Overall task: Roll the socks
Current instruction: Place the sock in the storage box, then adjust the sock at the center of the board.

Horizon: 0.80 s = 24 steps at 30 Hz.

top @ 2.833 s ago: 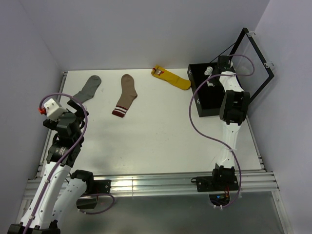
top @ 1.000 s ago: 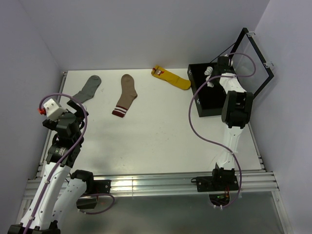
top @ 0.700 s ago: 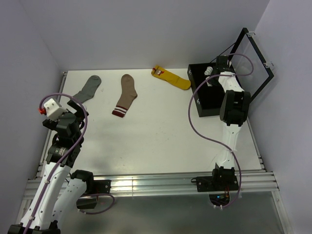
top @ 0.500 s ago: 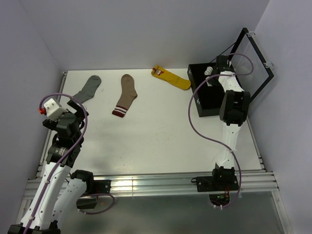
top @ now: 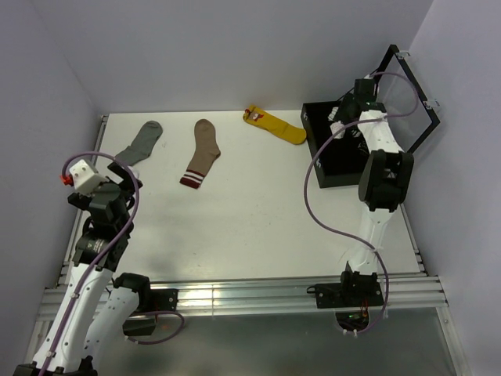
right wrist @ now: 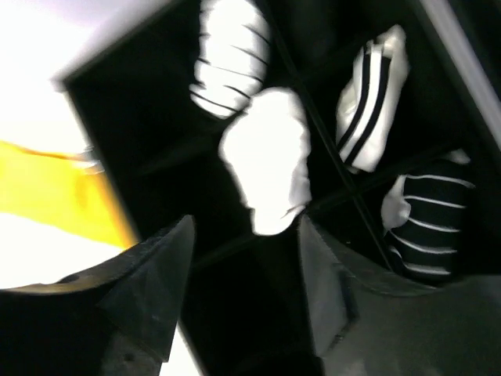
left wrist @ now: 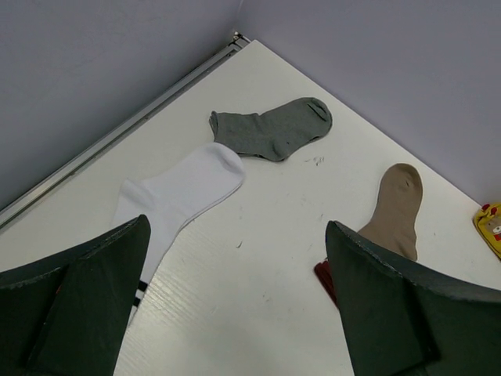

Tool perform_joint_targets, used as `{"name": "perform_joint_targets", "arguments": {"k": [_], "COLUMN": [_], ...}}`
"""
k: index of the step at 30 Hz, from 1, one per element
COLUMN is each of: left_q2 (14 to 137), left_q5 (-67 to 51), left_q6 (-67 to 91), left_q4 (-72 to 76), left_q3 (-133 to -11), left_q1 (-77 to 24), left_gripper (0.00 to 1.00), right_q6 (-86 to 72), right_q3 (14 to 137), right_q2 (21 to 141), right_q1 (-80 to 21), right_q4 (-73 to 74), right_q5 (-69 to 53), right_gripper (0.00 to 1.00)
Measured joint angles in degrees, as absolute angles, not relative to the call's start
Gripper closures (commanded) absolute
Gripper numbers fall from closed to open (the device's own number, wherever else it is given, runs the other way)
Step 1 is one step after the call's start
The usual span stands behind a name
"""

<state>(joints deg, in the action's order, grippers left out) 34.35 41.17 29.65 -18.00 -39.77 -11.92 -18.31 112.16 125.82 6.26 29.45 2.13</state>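
Observation:
A white sock [left wrist: 184,188] lies flat on the table in the left wrist view, with dark stripes near its cuff beside my left finger [left wrist: 86,305]. The left arm hides it in the top view. My left gripper [left wrist: 236,235] [top: 119,174] hangs open above the table just right of that sock, holding nothing. My right gripper [right wrist: 244,227] [top: 341,116] is open over the black box [top: 322,174]. A rolled white sock bundle [right wrist: 264,157] rests in a compartment just beyond its fingertips, with no finger touching it.
Striped rolled bundles [right wrist: 231,59] [right wrist: 372,98] [right wrist: 429,223] fill other compartments of the box, whose framed lid [top: 409,94] stands open at the back right. A grey sock [top: 142,139], a brown sock with a striped cuff [top: 202,153] and a yellow sock [top: 275,125] lie along the far edge.
My right gripper has opened and drawn up above the box, leaving the white bundle in its compartment. The left arm has not moved.

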Motion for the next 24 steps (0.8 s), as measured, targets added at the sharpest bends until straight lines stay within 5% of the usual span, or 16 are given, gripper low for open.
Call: {"name": "perform_joint_targets", "arguments": {"k": [8,18,24], "left_q2": [32.82,36.53,42.35], "left_q5": [38.7,33.74,32.18], "left_q6": [30.09,32.84,35.46], "left_q4": [-18.76,-21.06,-23.4], "left_q3": [-39.83,-41.5,-43.35], "left_q1": [-11.92,-11.92,-11.94], "left_gripper": [0.01,0.01,0.01], "right_q6": [-18.11,-19.99,-27.53], "right_q3": [103.31,77.93,57.19], "right_q2": [101.45,61.12,39.0], "right_q1": [4.36,2.24,1.96], "right_q4": [28.1,23.42,14.98], "right_q5": [2.15,0.05,-4.01], "right_gripper": [0.22,0.0,0.0]}}
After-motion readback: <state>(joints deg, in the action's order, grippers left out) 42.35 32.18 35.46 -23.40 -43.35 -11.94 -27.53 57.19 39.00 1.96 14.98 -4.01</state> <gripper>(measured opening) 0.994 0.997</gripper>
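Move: The white rolled sock just put in the storage box lies about 2 cm ahead of the right hand, 1 cm to its right and 8 cm below. At that same depth, a thin-striped rolled sock sits 7 cm beyond it, and a two-striped one 7 cm to its right. From the left hand the white roll is some 34 cm ahead, 67 right, 21 below; the flat brown sock is 22 ahead, 17 right, 25 below. The white rolled sock, already free of the fingers, is left behind as the right hand pulls quickly up out of the storage box and back about 30 cm towards its base, climbing nearly as far before easing down slightly. Its fingertips swing up roughly 45 degrees while the fingers spread fully. Meanwhile the open left hand drifts right, down and forward some 5 cm, towards the brown sock. ##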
